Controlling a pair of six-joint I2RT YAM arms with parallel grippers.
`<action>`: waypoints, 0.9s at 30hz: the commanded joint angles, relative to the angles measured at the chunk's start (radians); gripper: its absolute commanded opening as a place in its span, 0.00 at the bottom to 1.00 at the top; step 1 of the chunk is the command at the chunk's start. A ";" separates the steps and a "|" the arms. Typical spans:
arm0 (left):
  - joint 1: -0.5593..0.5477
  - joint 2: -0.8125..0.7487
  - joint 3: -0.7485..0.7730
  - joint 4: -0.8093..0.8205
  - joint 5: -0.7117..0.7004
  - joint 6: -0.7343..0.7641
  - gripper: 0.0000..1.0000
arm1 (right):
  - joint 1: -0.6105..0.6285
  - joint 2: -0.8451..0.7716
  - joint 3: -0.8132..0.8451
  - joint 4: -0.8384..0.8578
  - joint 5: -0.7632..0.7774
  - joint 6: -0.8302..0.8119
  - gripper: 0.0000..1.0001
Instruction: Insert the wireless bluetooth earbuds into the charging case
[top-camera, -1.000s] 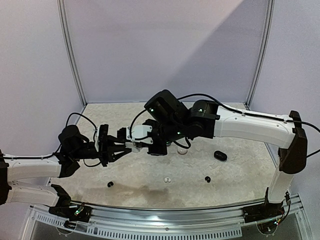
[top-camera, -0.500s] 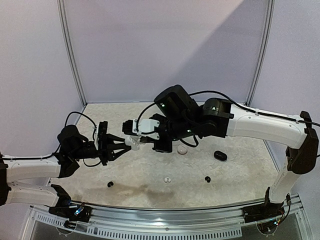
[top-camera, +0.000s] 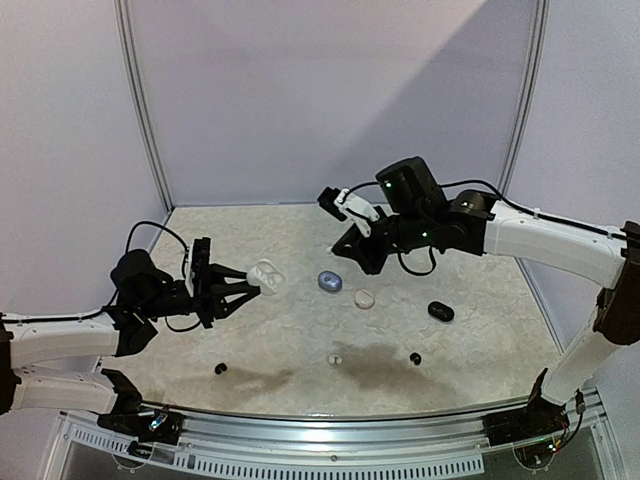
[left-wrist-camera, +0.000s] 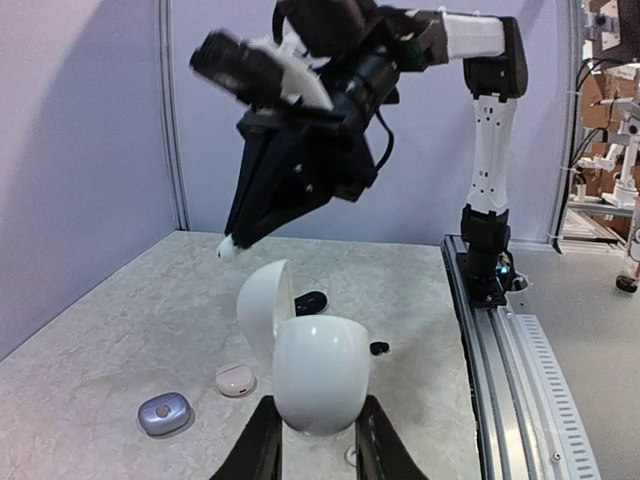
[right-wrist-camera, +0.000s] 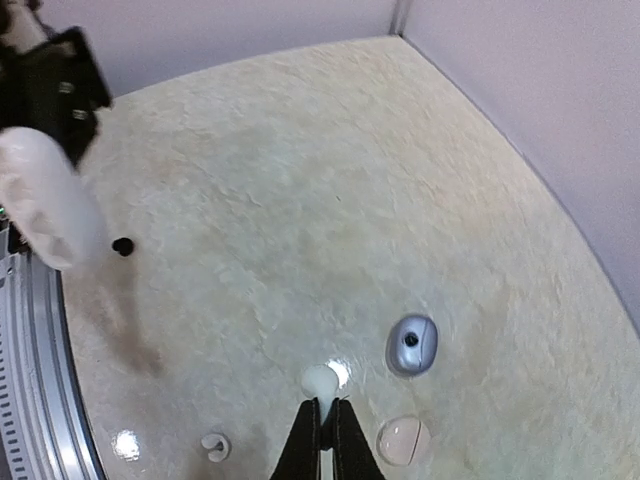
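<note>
My left gripper is shut on the white charging case, whose lid stands open; from above the case hangs over the left part of the table in that gripper. My right gripper is shut on a white earbud, seen from the left wrist as a white bud at the fingertips. It hangs above and right of the case, apart from it. On the table lie a white earbud and two black earbuds.
A blue case, a pale pink case and a black case lie in the middle and right of the table. Walls close the back and both sides; a metal rail runs along the near edge.
The right gripper, which was at the open case a second ago, has drawn back up and to the right with the white earbud. The left gripper still holds the case in about the same place.
</note>
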 joint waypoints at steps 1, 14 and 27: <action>-0.001 -0.021 -0.010 0.026 -0.014 -0.017 0.00 | -0.060 0.019 -0.124 0.027 -0.062 0.265 0.00; -0.001 -0.044 -0.018 0.025 -0.008 -0.028 0.00 | -0.168 0.287 -0.245 0.126 -0.290 0.462 0.00; -0.001 -0.040 -0.017 0.030 -0.008 -0.031 0.00 | -0.201 0.410 -0.227 0.094 -0.325 0.485 0.11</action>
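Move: My right hand, pinching a white earbud, is headed for a bare patch of table about 24 cm below it, 1 cm ahead and 4 cm to its right. At table height, the other white earbuds lie roughly 9 cm back and straight below sideways, the pink case 10 cm ahead and 8 cm right, and the blue case 17 cm ahead and 1 cm left. From my left hand, which holds the open white case, the patch is some 8 cm ahead, 19 cm right and 23 cm down. I sink my right hand steeply, about 23 cm, swinging some 4 cm right early on, away from the white case and down to the bare table on my side of the pink case. My wrist turns roughly 50 degrees, mostly tipping over forward, so the fingers end up pointing left and down. The earbud stays between the fingertips until the squeeze slackens at the very bottom, the fingers barely parting. ##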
